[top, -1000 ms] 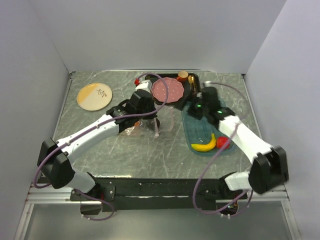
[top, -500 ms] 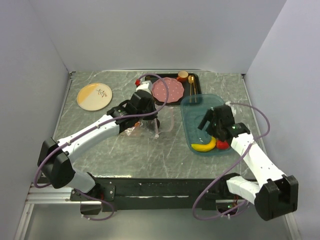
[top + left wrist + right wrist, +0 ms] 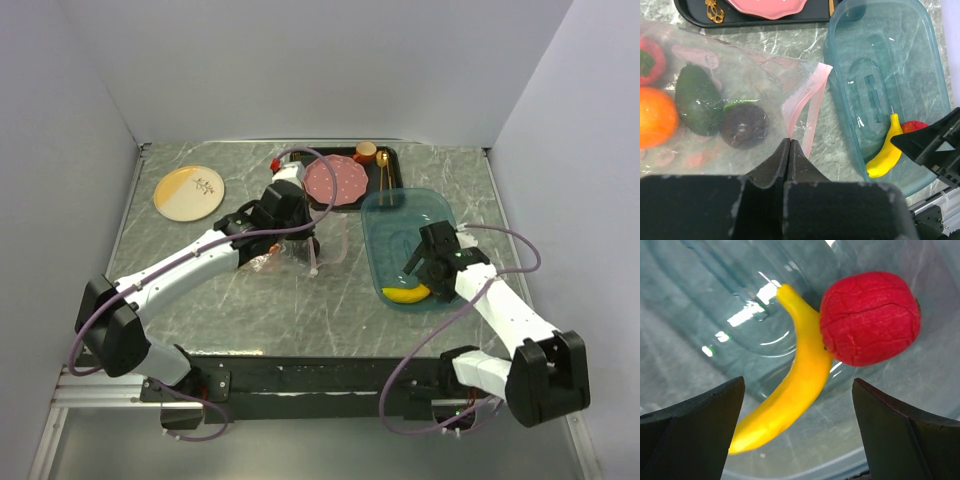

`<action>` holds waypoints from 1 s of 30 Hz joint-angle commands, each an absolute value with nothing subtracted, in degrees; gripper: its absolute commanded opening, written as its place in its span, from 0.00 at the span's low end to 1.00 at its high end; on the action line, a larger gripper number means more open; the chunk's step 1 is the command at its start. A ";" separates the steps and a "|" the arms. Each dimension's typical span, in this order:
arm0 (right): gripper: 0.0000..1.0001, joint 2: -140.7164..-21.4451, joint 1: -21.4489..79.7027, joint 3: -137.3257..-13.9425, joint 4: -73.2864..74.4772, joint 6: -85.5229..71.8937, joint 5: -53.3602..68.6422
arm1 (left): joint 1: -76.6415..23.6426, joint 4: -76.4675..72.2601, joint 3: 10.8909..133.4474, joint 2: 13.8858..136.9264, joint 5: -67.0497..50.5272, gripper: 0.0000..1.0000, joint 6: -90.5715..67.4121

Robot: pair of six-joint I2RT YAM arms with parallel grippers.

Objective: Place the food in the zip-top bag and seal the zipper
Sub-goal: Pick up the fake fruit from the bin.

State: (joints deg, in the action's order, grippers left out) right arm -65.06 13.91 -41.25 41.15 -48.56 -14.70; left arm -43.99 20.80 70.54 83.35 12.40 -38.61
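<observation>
The zip-top bag [image 3: 740, 65] lies crinkled on the marble, holding an orange [image 3: 655, 117], a dark green piece [image 3: 697, 100], a dark purple one [image 3: 744, 125] and a red one [image 3: 650, 57]. My left gripper [image 3: 790, 142] is shut on the bag's edge at the near end of the pink zipper [image 3: 810, 105]. From above, the left gripper [image 3: 296, 238] sits over the bag [image 3: 300, 255]. A yellow banana [image 3: 790, 400] and a red fruit [image 3: 870, 317] lie touching in the blue tray [image 3: 400, 210]. My right gripper [image 3: 797, 385] hangs open just above them, its fingers either side of the banana [image 3: 405, 293].
A black tray at the back holds a pink dotted plate [image 3: 336, 181], gold cutlery [image 3: 383, 170] and a small orange cup [image 3: 366, 151]. A beige and orange plate [image 3: 189, 192] lies at the back left. Grey walls close in on three sides.
My right arm has swung from the far end of the blue tray to its near end and now hovers over the banana, still open. The left arm has not moved.
</observation>
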 commanded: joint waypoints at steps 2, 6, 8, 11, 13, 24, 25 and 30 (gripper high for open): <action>0.94 -68.46 13.36 -41.22 37.18 -49.83 -15.47 | -43.42 18.46 70.40 81.83 12.92 0.01 -38.06; 0.92 -70.57 13.36 -40.26 33.59 -49.75 -15.29 | -43.16 17.93 70.14 81.83 12.66 0.01 -37.97; 0.90 -72.33 13.36 -40.52 33.05 -49.48 -15.21 | -43.16 18.19 70.05 81.91 12.57 0.01 -37.88; 0.85 -74.70 13.27 -40.17 30.77 -49.04 -12.58 | -43.07 18.20 69.70 81.74 12.66 0.01 -37.97; 0.85 -75.76 13.27 -39.29 28.75 -49.39 -11.00 | -42.98 17.93 69.52 81.65 12.66 0.01 -38.14; 0.44 -73.92 13.18 -39.81 25.67 -47.73 -10.72 | -42.71 18.46 69.79 81.91 12.39 0.01 -38.23; 0.44 -73.48 13.18 -39.90 25.14 -47.55 -10.55 | -42.71 18.46 69.79 82.00 12.31 0.01 -38.23; 0.43 -69.71 13.27 -41.92 25.05 -46.23 -10.12 | -42.71 18.72 69.87 81.74 12.13 0.01 -37.97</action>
State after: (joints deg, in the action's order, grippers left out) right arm -74.06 13.50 -39.20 27.27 -47.51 -9.98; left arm -42.94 19.97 69.65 83.33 12.29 -38.61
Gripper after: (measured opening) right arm 0.470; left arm 0.013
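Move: The banana lies low in the bin, its middle about 3 cm left of the open right hand, level with it fore-and-aft and some 5 cm below. Close against its right side sits the red apple, roughly 4 cm to the hand's right, level with it and 4 cm down. The mouth of the clear bag stands about 24 cm left and 9 cm ahead. From the left hand, the banana is roughly 24 cm right, 11 cm back and 16 cm lower. Pinches the banana between the right fingers, stem half upward in the grip: the hand sinks about 4 cm into the bin while working 2 cm forward and a little left. The wide-open fingers shut to around half, then the hand starts back up, 1.5 cm higher and still easing forward, keeping its hold. ##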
